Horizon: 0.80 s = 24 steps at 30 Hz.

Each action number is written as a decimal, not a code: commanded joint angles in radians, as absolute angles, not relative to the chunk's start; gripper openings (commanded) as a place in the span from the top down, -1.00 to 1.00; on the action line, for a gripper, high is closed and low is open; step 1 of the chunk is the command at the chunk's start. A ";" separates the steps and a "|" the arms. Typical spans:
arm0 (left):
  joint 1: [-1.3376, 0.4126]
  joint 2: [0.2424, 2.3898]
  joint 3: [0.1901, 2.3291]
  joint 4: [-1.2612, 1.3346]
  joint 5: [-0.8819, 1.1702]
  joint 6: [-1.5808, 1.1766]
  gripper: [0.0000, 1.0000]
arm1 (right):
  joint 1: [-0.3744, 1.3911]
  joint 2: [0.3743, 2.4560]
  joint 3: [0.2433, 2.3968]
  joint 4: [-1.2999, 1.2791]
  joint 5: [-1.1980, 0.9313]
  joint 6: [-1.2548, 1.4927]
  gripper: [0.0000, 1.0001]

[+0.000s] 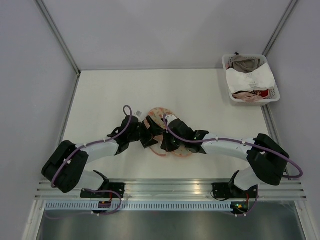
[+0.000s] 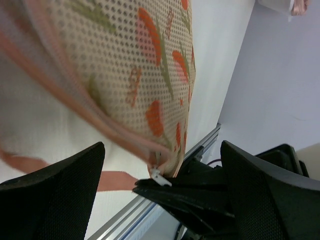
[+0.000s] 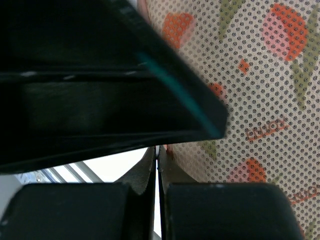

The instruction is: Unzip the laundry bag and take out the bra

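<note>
The laundry bag [image 1: 170,131], a cream mesh pouch with orange and green print and pink zip edging, lies mid-table between both arms. In the left wrist view the laundry bag [image 2: 125,75] hangs between my left gripper's [image 2: 162,150] wide-open fingers [image 2: 55,195]. Its white zip pull [image 2: 158,175] sits at the bag's lower corner, at the tip of my right gripper [image 2: 172,192]. In the right wrist view my right gripper [image 3: 157,157] is closed on a thin piece at the pink edge of the laundry bag [image 3: 250,90]. In the top view my left gripper [image 1: 148,134] and right gripper [image 1: 163,142] meet at the bag. The bra is hidden.
A white slatted basket [image 1: 274,96] stands at the back right, holding a white padded garment [image 1: 250,77] and beige and pink garments. An aluminium rail [image 1: 165,187] runs along the near edge. A loose pink strap [image 2: 112,181] lies on the table under the bag.
</note>
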State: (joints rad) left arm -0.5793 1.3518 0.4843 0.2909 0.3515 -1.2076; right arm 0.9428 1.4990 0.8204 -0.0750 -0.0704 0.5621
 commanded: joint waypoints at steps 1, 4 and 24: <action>-0.594 1.428 0.552 0.353 0.281 -1.236 -0.99 | 0.954 1.491 0.830 -0.051 -0.064 0.540 0.99; -0.594 1.477 0.560 0.357 0.246 -1.230 -0.95 | 0.957 1.476 0.830 -0.057 -0.057 0.538 0.99; -0.445 1.621 0.667 0.353 0.337 -1.097 0.74 | 0.991 1.404 0.810 -0.285 -0.037 0.508 0.99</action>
State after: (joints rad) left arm -0.5007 1.5951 0.6128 0.3405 0.3264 -1.1736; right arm 0.9764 1.4574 0.8196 -0.2039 -0.0196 0.5282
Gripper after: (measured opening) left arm 0.138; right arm 0.007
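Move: The near, zippered edge of the laundry bag lies about 3 cm ahead of the open left gripper, 1 cm to its right and 3 cm below. From that gripper the zip pull, already pinched by the right one, is about 4 cm back, 3 cm right and 2 cm lower; the bag's body centres some 4 cm ahead, 5 cm right, 6 cm down. From the right hand the edge to grasp is about 7 cm ahead, 2 cm left and 1 cm lower. Bring the left gripper down about 3 cm and forward onto the laundry bag's zippered edge, shutting the wide-open fingers to pinch the fabric, and carry on forward to some 5 cm in all with the edge held. Keep the right fingers shut on the zip pull and, after a short hold, ease it right and back about 2.5 cm, away from the left hand. ##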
